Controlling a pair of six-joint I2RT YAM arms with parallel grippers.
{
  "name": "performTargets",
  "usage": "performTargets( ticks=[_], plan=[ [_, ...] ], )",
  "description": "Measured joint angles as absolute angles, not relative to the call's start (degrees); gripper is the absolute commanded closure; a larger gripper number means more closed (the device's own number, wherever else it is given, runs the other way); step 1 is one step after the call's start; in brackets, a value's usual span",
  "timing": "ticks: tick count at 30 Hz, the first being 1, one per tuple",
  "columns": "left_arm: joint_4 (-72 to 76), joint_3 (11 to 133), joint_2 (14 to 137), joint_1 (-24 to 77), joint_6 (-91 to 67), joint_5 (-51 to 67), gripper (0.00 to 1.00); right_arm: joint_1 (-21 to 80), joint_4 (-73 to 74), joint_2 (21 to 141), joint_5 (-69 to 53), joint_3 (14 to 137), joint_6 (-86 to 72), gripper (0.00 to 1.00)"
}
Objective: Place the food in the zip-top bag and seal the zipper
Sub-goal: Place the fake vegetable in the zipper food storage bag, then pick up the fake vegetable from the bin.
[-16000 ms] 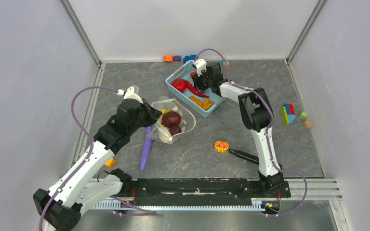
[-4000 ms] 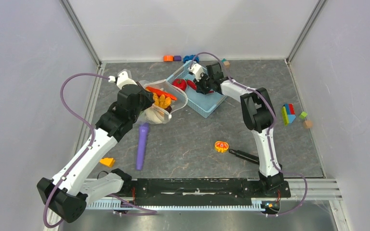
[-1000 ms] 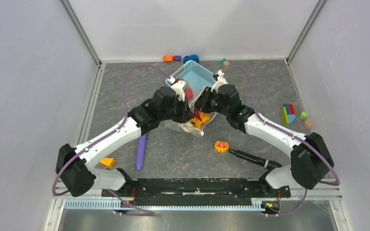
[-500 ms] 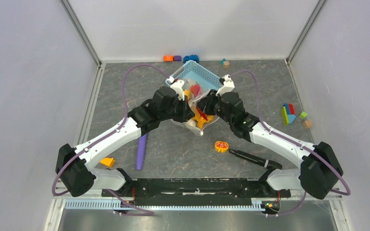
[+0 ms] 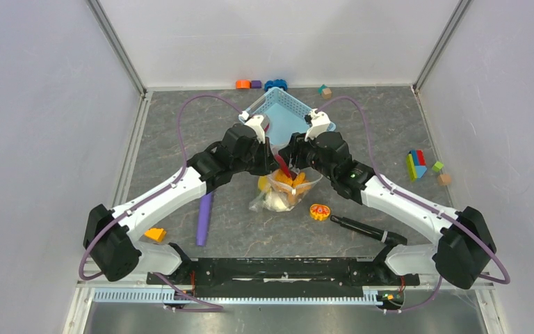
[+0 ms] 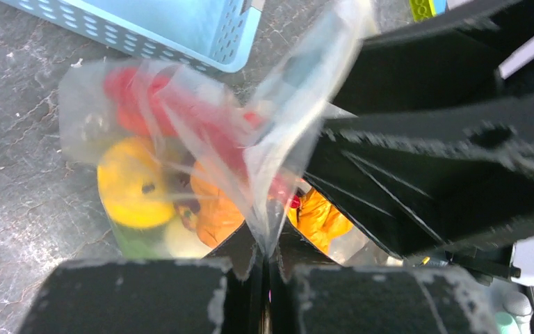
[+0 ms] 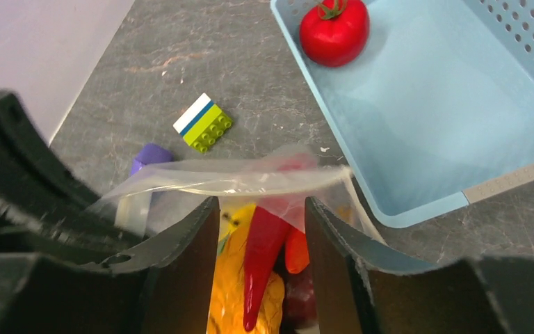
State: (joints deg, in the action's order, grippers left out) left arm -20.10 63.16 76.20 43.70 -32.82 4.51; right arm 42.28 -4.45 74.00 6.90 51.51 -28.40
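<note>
The zip-top bag (image 5: 282,193) hangs between both arms with food inside. My left gripper (image 6: 264,245) (image 5: 272,154) is shut on a fold of the bag's film. Through the film show a yellow pepper (image 6: 131,182), an orange carrot (image 6: 215,207) and a red chili (image 6: 181,115). My right gripper (image 7: 261,203) (image 5: 290,157) stands open just above the bag, with its fingers (image 7: 188,257) either side of the chili (image 7: 264,250). The zipper strip (image 7: 250,179) runs across its fingertips. One red tomato (image 7: 334,31) lies in the blue basket (image 7: 424,125).
The basket (image 5: 286,117) stands right behind the grippers. A purple stick (image 5: 205,216), an orange wedge (image 5: 156,234), an orange disc (image 5: 319,211) and a black tool (image 5: 361,227) lie nearer. Coloured blocks (image 5: 417,165) sit at the right and along the back wall (image 5: 274,85). A green-and-white block (image 7: 203,122) lies close by.
My right gripper has opened and let go of the bag's edge. The bag has sagged toward the near side and now hangs lower from the left gripper.
</note>
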Motion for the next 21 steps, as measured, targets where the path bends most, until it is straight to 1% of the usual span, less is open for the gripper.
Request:
performTargets(
  ticks=[1, 4, 8, 15, 21],
  plan=[
    [-20.2, 63.2, 76.4, 43.4, -33.2, 4.5, 0.98, 42.3, -4.1, 73.9, 5.8, 51.7, -27.3, 0.44],
    [-20.7, 63.2, 76.5, 42.1, -34.4, 4.3, 0.98, 42.3, -3.0, 73.0, 2.2, 51.9, -23.8, 0.29],
    [-21.1, 63.2, 76.5, 40.2, -35.8, 3.2, 0.98, 42.3, -2.2, 71.3, -2.7, 53.3, -17.6, 0.02],
    [-22.3, 63.2, 75.1, 38.0, -36.8, 0.4, 0.98, 42.3, -3.9, 68.0, -10.6, 56.2, -8.9, 0.02],
    [-24.6, 63.2, 72.3, 36.0, -36.9, -2.1, 0.98, 41.5, -2.5, 69.0, -10.3, 60.9, -8.1, 0.02]
  ],
)
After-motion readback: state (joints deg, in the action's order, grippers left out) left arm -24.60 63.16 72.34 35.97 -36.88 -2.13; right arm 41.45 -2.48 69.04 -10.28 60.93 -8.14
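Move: From the right hand, half open at the bag's mouth, the red pepper already in the bag lies roughly 4 cm back, 1 cm left and 6 cm below. The tomato, still in the basket, is about 21 cm ahead, 10 cm left and 15 cm lower; the basket's middle is 20 cm ahead and 1 cm left. From the left hand, which holds the bag's rim, the tomato is about 26 cm ahead and 6 cm left, the striped brick some 6 cm ahead and 18 cm left. Lift the right hand about 10 cm off the bag's mouth, drawing it back a little and slightly left, opening the fingers fully and tipping them up while turning some 20 degrees counter-clockwise. Keep the left fingers pinched on the bag's rim and carry it about 6 cm left and 3 to 4 cm forward, turning counter-clockwise. ##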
